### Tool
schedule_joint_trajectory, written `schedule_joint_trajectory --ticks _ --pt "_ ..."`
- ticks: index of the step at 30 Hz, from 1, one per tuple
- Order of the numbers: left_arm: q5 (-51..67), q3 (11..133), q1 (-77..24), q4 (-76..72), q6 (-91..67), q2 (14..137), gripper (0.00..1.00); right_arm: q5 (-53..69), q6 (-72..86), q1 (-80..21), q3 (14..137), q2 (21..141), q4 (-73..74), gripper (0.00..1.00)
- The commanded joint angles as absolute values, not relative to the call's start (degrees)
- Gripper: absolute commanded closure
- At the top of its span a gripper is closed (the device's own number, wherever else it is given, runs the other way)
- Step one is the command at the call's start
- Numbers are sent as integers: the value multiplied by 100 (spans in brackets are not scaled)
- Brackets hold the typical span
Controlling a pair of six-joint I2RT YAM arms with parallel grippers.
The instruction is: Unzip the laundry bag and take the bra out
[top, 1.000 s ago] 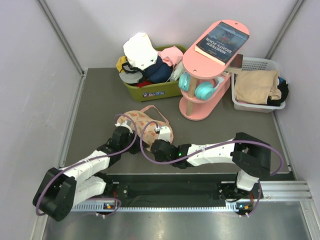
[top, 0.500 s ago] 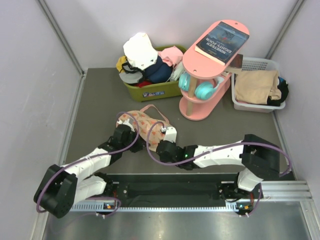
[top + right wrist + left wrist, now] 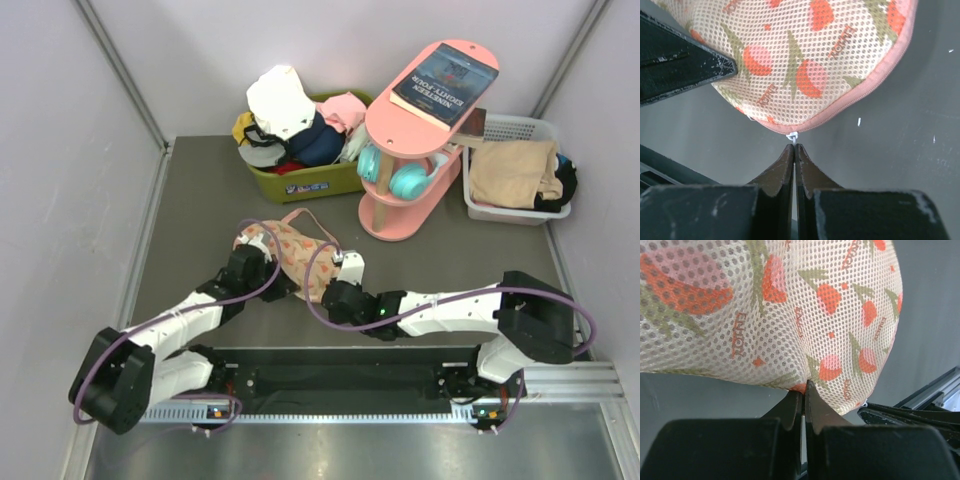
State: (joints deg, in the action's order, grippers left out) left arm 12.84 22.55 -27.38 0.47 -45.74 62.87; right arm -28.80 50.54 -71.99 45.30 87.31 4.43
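The laundry bag (image 3: pixel 290 248), peach mesh with orange-red prints and pink zip trim, lies on the grey table between my two grippers. My left gripper (image 3: pixel 270 274) is shut on a pinch of the bag's mesh at its near left edge; the left wrist view shows the fabric (image 3: pixel 790 315) caught at the left gripper (image 3: pixel 803 390). My right gripper (image 3: pixel 335 272) is shut on the small white zip pull (image 3: pixel 793 136) at the bag's pink rim (image 3: pixel 875 80), with the right gripper (image 3: pixel 794 146) just below it. The zip looks closed. The bra is hidden.
A green bin (image 3: pixel 300 183) piled with clothes stands behind the bag. A pink two-tier shelf (image 3: pixel 415 120) carries a book and teal headphones. A white basket (image 3: pixel 480 205) with tan cloth sits at the back right. A metal rail (image 3: pixel 400 375) runs along the near edge.
My left gripper has shut on the bag's mesh. The right gripper has moved slightly right with the zip pull, and the bag has shifted slightly.
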Motion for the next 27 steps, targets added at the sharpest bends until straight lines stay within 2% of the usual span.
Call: schedule_joint_trajectory --ticks 1,7,10,12,13,14,15,17,20,27 --pt "1493 2855 -2681 -26 -3824 6477 100 -2830 4940 -7321 4579 8578 466 100" --pt "2143 3391 -2698 -35 -3165 6933 100 -2628 5106 -7681 4693 8727 396 100" --pt "2066 3489 -2707 228 -3067 7084 100 -2470 5168 -7804 4781 8912 194 100" --pt "1882 3472 -2698 525 -3120 7067 89 -2338 5168 -7822 4886 9113 45 100" --pt "1785 3446 -2698 632 -3164 7032 76 -2294 5168 -7822 4930 9175 44 100" --pt "1610 3419 -2698 729 -3199 6979 52 -2224 5168 -7822 4957 9228 -113 100" --pt "1539 3375 -2707 834 -3295 6778 38 -2198 5133 -7831 5009 9333 -227 100" --pt "1302 3165 -2698 1063 -3436 6497 20 -2171 5089 -7822 5097 9430 -272 100" --pt "1134 2831 -2707 1353 -3743 5776 12 -2180 4975 -7822 5299 9571 -281 100" --pt "1186 1848 -2707 1653 -4657 4300 14 -2215 4790 -7813 5598 9712 -501 100"
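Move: The left gripper already pinches the laundry bag's near edge; the bag's middle lies about 7 cm ahead of it, 1 cm left and 3 cm lower. The bag strap is some 13 cm ahead and 4 cm right, and the zipper pull about 6 cm right and 1 cm back. From the right gripper, which already holds the pull at its tips, the left fingertips are about 6 cm left and 1 cm ahead, the bag's middle 7 cm ahead and 7 cm left. Keep the zipper pull pinched in the right gripper and draw it left and back, about 8 cm in all, in towards the left fingers. Bring the left gripper some 4 cm forward, right and up with the bag edge still held, then open wide to let go and back off leftward and towards the base, ending about 3 cm higher than it began. ##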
